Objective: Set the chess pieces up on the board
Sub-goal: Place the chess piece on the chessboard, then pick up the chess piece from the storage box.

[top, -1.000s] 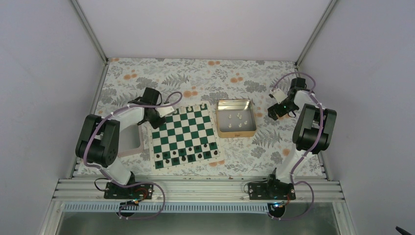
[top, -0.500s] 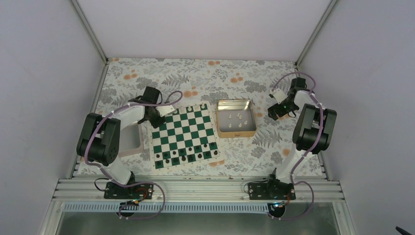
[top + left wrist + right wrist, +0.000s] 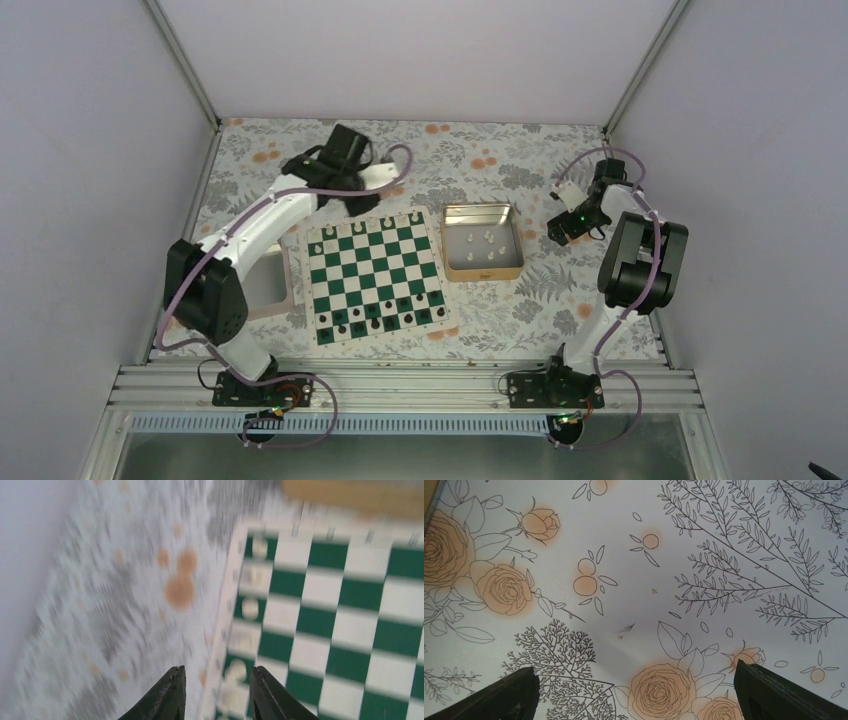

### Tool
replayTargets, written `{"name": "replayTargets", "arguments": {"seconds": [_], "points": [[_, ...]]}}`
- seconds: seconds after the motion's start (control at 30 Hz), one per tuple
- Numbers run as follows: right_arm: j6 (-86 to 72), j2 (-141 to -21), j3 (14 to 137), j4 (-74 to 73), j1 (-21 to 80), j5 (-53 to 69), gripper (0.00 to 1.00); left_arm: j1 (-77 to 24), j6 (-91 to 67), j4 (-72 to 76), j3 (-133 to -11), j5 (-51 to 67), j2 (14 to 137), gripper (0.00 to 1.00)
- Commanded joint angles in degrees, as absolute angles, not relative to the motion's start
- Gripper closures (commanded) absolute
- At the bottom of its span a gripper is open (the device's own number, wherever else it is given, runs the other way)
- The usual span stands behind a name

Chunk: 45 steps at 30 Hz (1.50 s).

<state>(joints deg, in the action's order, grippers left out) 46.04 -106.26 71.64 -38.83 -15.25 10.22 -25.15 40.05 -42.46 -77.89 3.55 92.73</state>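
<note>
The green and white board (image 3: 375, 270) lies in the middle of the floral cloth. Small white chess pieces (image 3: 412, 216) stand along its far row, and dark pieces line its near rows. More white pieces (image 3: 485, 237) lie in the tan tin (image 3: 447, 243) to the right of the board. My left gripper (image 3: 352, 203) hangs over the cloth just beyond the board's far left edge. In the blurred left wrist view my left gripper (image 3: 216, 672) is open with nothing between its jaws, and white pieces (image 3: 250, 607) line the board edge (image 3: 226, 625) ahead. My right gripper (image 3: 636, 672) is wide open and empty over bare cloth.
A grey tray (image 3: 268, 290) sits left of the board, partly under the left arm. My right gripper (image 3: 560, 228) hovers right of the tin. Metal frame posts and grey walls close in the table on three sides.
My left gripper has opened, risen off the board's far left corner and swung towards the back of the table. The right arm has not moved.
</note>
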Motion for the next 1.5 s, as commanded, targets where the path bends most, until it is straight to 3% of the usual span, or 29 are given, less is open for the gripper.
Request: {"name": "replayTargets", "arguments": {"seconds": [0.0,0.3,0.77,1.47], "points": [[46.71,-105.00,71.40,-38.90,-16.26,11.24,0.00,-31.74,40.48,-44.80,-90.21,6.48,99.01,0.66],[46.68,-105.00,72.09,-39.45,-16.24,12.03,0.00,-41.56,40.27,-43.35,-109.55,13.05,120.05,0.62],[46.86,-106.51,71.79,-39.20,-16.33,12.05,0.00,-46.49,39.84,-43.90,-123.38,17.39,137.42,0.62],[46.93,-106.96,71.58,-39.16,-16.33,11.24,0.00,-46.58,42.68,-45.62,-122.15,15.61,141.48,0.66]]}}
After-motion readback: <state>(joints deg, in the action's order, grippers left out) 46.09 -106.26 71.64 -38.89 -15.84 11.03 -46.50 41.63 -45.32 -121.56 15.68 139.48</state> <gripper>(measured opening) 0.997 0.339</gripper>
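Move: The pawn the left hand goes for, nearest the far-left corner of the tan-rimmed box, lies about 28 cm to its right, roughly 1 cm back and 14 cm below. A touching pair of pawns stands 4 cm farther right of it, and the back pawn is some 4 cm nearer the base than it. On the way, the end piece stands 15 cm right and 4 cm ahead of the hand. From the right hand, the aimed-at pawn is about 25 cm left and 1 cm back. Rightward in a fast arc, the left hand travels about 27 cm from above the board's far rank to the box, rising some 5 cm first, then coming down to about 11 cm below its starting height. The wrist turns clockwise roughly 30 degrees on the way, and the partly open fingers stay so, slowing in over the nearest pawn with no touch visible yet. ##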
